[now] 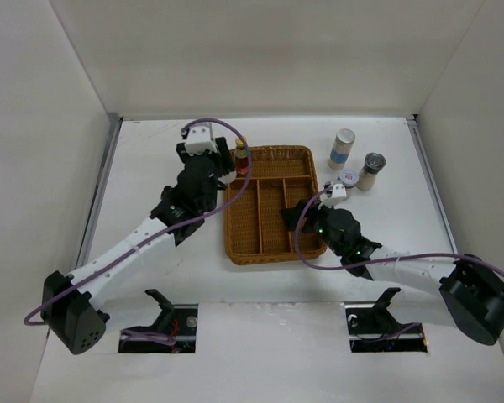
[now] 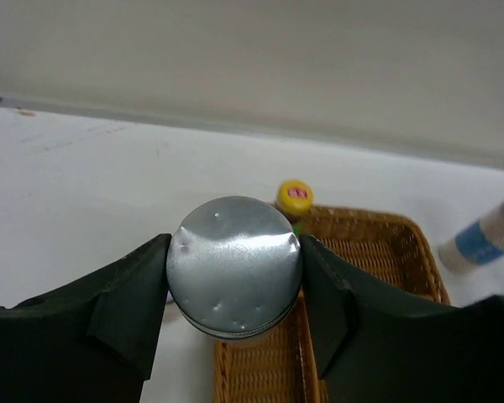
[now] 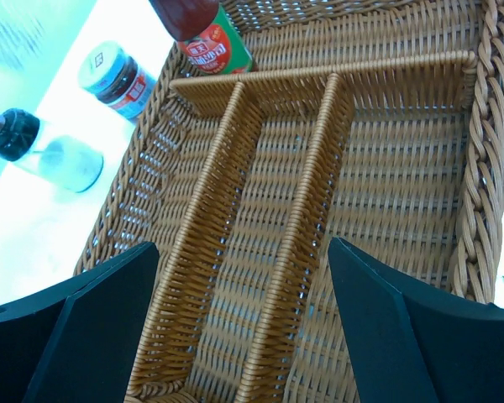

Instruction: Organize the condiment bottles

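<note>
In the left wrist view my left gripper (image 2: 233,277) is shut on a silver-lidded jar (image 2: 233,265), one finger pressed to each side of the lid. The jar hangs by the left rim of the wicker tray (image 2: 378,243). Just beyond stands the dark sauce bottle (image 2: 295,196) with its yellow cap, in the tray's far-left corner (image 1: 242,158). My right gripper (image 3: 244,327) is open over the tray's long compartments, nothing between its fingers. Right of the tray stand a blue-labelled white cylinder (image 1: 343,148), a dark-lidded bottle (image 1: 371,171) and a purple-topped jar (image 1: 349,178).
Left of the tray, in the right wrist view, are a small jar (image 3: 116,77) and a black-capped clear bottle (image 3: 42,147); my left arm (image 1: 185,197) hides them from above. White walls enclose the table on three sides. The tray (image 1: 269,206) has one cross compartment and three long ones.
</note>
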Controlling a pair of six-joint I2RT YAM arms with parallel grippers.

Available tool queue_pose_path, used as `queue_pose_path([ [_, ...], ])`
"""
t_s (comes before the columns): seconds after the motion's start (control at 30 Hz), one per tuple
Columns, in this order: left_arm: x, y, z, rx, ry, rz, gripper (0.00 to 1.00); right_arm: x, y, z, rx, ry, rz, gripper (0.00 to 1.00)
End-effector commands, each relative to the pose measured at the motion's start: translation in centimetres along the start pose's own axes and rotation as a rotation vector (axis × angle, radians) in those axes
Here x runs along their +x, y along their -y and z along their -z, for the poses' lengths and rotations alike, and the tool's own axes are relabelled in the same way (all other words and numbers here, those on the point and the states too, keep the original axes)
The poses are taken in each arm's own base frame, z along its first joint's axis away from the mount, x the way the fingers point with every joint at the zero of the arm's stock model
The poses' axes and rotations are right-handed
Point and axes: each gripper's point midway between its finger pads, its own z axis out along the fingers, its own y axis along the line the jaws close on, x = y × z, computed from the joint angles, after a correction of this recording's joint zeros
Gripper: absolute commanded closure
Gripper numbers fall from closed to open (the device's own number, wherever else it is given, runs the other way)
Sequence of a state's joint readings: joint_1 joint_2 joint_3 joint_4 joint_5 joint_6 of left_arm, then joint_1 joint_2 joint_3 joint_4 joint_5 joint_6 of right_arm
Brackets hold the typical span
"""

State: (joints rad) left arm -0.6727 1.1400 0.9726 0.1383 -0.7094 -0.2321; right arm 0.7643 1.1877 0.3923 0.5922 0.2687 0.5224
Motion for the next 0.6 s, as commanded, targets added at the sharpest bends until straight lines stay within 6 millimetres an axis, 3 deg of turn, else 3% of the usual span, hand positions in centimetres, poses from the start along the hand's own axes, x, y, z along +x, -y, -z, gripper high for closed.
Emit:
queue_pose_path([
  [0.0, 0.7, 2.8, 0.5, 0.056, 0.001, 0.038, 0.7, -1.3, -0.5, -0.2, -0.023, 0.052, -0.033, 0.11],
  [0.13, 3.5, 6.3, -0.1, 0.118, -0.04, 0.016, 0.7, -1.6, -0.4, -0.1, -0.019, 0.056, -0.028, 0.12],
  [0.23, 5.8, 7.4, -0.9, 0.134, -0.078, -0.013, 0.7, -1.9, 0.3, 0.1, -0.001, 0.07, -0.038, 0.11],
  [0.57, 12.2, 7.1, -2.5, 0.118, -0.152, -0.033, 0.66, -2.1, 0.0, 0.0, -0.008, 0.069, -0.031, 0.11],
])
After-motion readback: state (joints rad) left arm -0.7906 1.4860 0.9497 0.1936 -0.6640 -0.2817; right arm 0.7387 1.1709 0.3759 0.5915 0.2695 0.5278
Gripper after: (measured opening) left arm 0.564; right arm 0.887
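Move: My left hand already holds the white, blue-labelled bottle by its silver lid. The basket's left front compartment is about 8 cm to the right, level fore-and-aft and roughly 28 cm below. The yellow-capped sauce bottle in the basket stands some 14 cm ahead and 6 cm right; the white-lidded jar is about 8 cm ahead and 4 cm left. From my right hand, that compartment is some 14 cm left, 6 cm ahead and 9 cm below. Keeping my grip on the bottle's silver lid, I swing my left hand right and down together, then almost straight down, bringing the bottle over the basket's left front compartment. I drop about 13 cm and go some 9 cm right, tipping the fingers down about 15 degrees so the bottle comes more upright, with a slight clockwise turn. ##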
